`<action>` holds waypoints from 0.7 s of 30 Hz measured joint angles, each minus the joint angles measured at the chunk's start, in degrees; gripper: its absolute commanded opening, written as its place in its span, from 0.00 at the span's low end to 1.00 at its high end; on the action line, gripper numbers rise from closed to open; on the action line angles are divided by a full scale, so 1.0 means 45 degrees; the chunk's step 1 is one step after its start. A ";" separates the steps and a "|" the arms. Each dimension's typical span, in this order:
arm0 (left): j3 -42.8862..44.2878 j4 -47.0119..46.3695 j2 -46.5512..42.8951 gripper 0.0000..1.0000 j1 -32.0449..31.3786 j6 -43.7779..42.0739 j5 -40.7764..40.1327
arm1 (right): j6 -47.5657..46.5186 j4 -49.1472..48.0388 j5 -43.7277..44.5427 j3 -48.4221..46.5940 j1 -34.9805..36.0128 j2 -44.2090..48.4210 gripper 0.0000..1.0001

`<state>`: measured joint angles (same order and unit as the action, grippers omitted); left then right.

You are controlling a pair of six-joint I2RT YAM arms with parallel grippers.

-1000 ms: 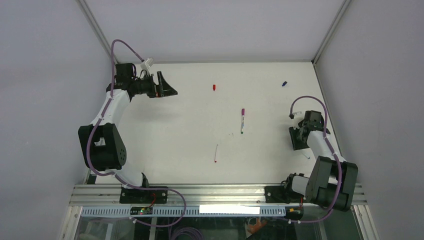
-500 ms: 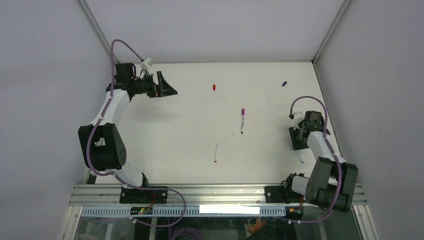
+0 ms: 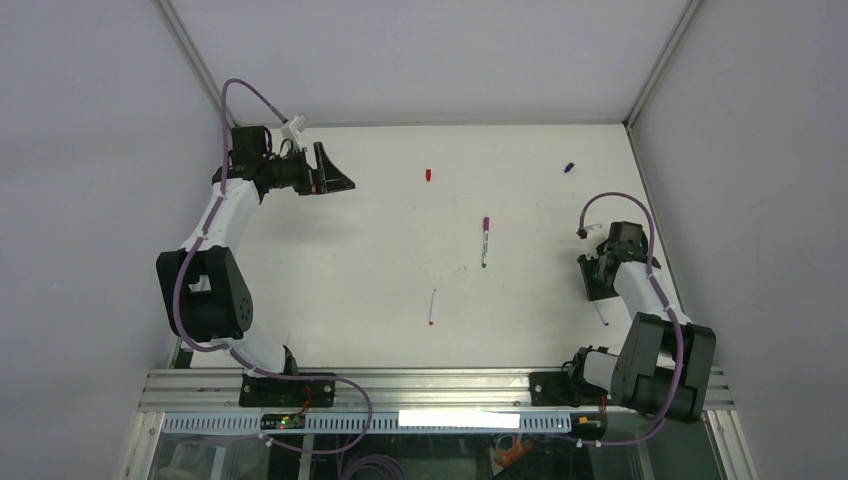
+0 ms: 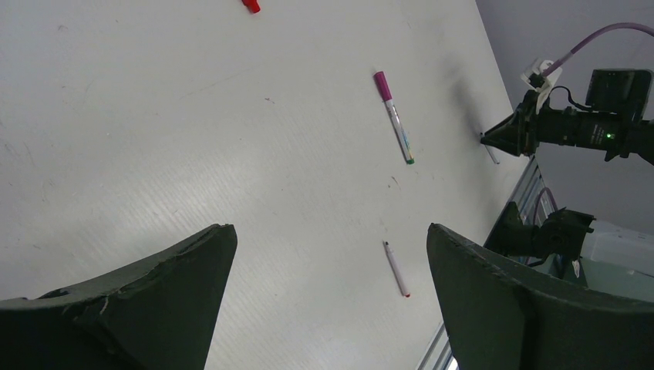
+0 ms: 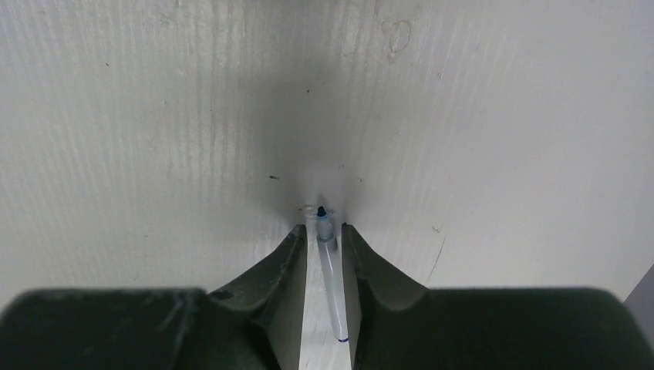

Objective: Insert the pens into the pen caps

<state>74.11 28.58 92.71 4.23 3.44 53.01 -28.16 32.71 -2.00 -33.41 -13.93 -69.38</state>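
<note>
My right gripper point(image 5: 322, 228) points down at the table with its jaws narrowed around a thin blue-tipped pen point(image 5: 330, 270). Slim gaps still show on both sides of the pen. From above, this pen point(image 3: 600, 313) sticks out below the right gripper point(image 3: 597, 292). A red-tipped pen point(image 3: 432, 307) lies mid-table. Another pen point(image 3: 485, 245) has a magenta cap on its far end. The red cap point(image 3: 428, 174) and the blue cap point(image 3: 568, 167) lie loose near the back. My left gripper point(image 3: 335, 180) hovers wide open at the back left, with nothing between its fingers point(image 4: 193, 293).
The table is a white sheet, bounded by grey walls at the back and on both sides. An aluminium rail point(image 3: 430, 385) runs along the near edge. In the left wrist view the right arm point(image 4: 574, 127) stands at the far side.
The right jaws have narrowed around the blue-tipped pen. The pen has swung from lying slanted to lying in line between them. The left arm has not moved.
</note>
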 measured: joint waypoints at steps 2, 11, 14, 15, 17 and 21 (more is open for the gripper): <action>0.0000 0.0000 -0.0005 0.99 0.0000 0.0000 0.0005 | 0.0005 0.0053 0.0000 -0.0005 0.0000 0.0005 0.25; 0.0000 0.0000 0.0000 0.99 0.0000 0.0000 0.0015 | -0.0024 0.0248 -0.0155 -0.0044 0.0019 -0.0024 0.00; 0.0000 -0.0005 0.0000 0.99 0.0000 0.0000 0.0010 | -0.0063 0.0345 -0.0141 -0.0155 0.0024 -0.0160 0.00; 0.0000 -0.0005 0.0000 0.99 0.0000 0.0000 0.0010 | -0.0068 0.0389 -0.0141 -0.0209 0.0044 -0.0233 0.00; 0.0000 -0.0005 0.0000 0.99 0.0000 0.0000 0.0015 | -0.0073 0.0476 -0.0121 -0.0325 0.0112 -0.0398 0.00; 0.0000 -0.0010 0.0000 0.99 0.0000 0.0005 0.0015 | -0.0097 0.0539 0.0083 -0.0442 0.0359 -0.0544 0.00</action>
<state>74.11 28.53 92.71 4.23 3.46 53.08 -28.60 35.14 -1.63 -35.40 -12.32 -71.83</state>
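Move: The blue-tipped pen lies between my right fingertips just behind its nib, its middle about 4 cm back, 1 cm to the right and 1 cm below my right hand. The blue cap is roughly 36 cm straight ahead, and the magenta-capped pen some 13 cm ahead and 23 cm left. From my left hand, the blue-tipped pen is about 21 cm back, 60 cm right and 19 cm below. I close my right fingers from about a quarter open to nearly shut, pinching the blue-tipped pen just behind its nib, down at the table. My right hand stays practically in place, easing only about half a centimetre to the left, with a barely noticeable tilt of a few degrees. ##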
